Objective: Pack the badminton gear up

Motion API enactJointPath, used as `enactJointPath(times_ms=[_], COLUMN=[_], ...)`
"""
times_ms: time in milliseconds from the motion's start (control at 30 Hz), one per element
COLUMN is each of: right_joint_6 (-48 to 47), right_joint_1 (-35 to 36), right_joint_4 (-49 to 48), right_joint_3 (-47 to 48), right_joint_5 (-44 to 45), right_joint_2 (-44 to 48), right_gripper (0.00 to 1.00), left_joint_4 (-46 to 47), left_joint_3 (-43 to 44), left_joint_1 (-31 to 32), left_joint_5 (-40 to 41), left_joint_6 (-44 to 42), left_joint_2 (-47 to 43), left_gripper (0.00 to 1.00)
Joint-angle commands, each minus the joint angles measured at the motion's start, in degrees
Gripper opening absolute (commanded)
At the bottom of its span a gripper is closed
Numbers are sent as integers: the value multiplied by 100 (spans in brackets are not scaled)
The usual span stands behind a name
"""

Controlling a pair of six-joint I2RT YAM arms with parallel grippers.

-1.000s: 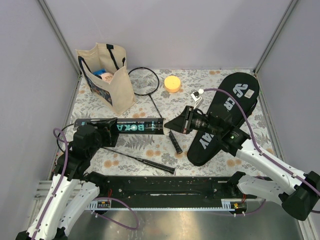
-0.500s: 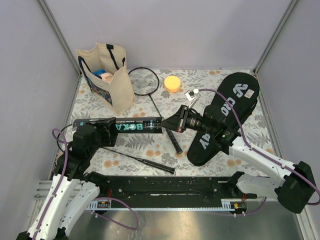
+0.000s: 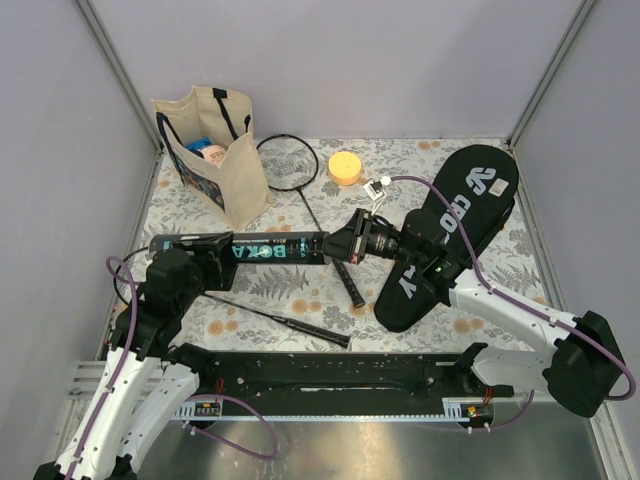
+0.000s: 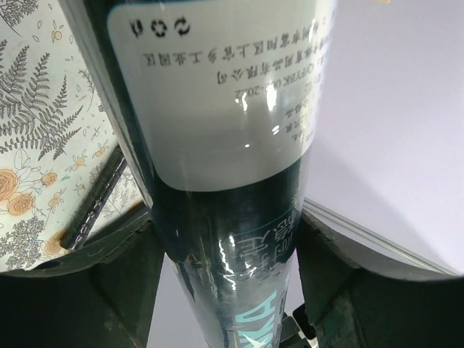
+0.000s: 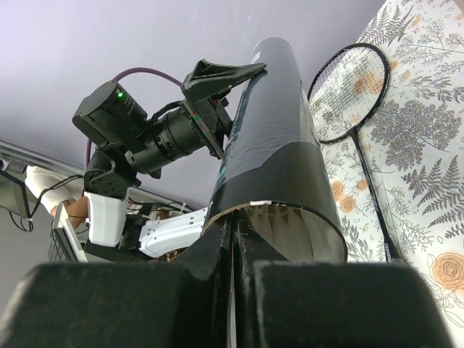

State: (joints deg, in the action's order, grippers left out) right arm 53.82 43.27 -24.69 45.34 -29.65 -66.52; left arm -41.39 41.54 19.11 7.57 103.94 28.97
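Observation:
The long black lettered tube lies level above the table, and my left gripper is shut on its left part. In the left wrist view the tube fills the space between both fingers. My right gripper is shut, its tips at the tube's open right end. In the right wrist view white shuttlecock feathers show inside that mouth. One racket lies by the bag. A second racket's handle lies near the front. The black cover lies at the right.
A beige tote bag stands at the back left with items inside. An orange round container sits behind the first racket's shaft. The enclosure walls close in on the left, back and right. A black rail runs along the near edge.
My right gripper has shut and moved left, up to the tube's open end. The left gripper keeps its hold on the tube.

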Motion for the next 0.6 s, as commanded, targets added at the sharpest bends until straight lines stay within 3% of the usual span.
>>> enactJointPath(times_ms=[0,100,567], right_joint_6=[67,49,-882], right_joint_1=[94,103,103], right_joint_4=[-458,-353,2634], right_joint_3=[53,54,546], right_joint_5=[-6,47,1101], right_joint_2=[-221,-221,1043], right_gripper=[0,1,52], left_joint_4=[746,737,492], left_joint_3=[47,21,-94], left_joint_1=[66,66,66], left_joint_5=[-687,-634,218], left_joint_6=[-155,-137,30], left_joint_2=[-15,-32,-181], left_gripper=[27,27,26])
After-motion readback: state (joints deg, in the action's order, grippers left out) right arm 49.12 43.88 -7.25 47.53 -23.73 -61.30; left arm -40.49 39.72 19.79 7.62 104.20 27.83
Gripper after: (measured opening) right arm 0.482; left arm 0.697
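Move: The right hand's shut fingertips already stand in the open mouth of the shuttlecock tube. The mouth's middle lies about 1 cm left, 1 cm back and 2 cm below that hand; the far racket's grip is some 30 cm below and 3 cm right, level fore and aft. The black racket bag lies some 36 cm right, 12 cm ahead and 29 cm below. From the left hand, which holds the tube, the mouth is about 21 cm right, level otherwise. Rightwards and down, some 2 cm each, the right hand backs off from the tube's mouth after a last nudge of about half a centimetre to the left. Its fingers spread from shut to about half open as they come out, and dip some 10 degrees. The left hand keeps its hold round the tube, almost still. ##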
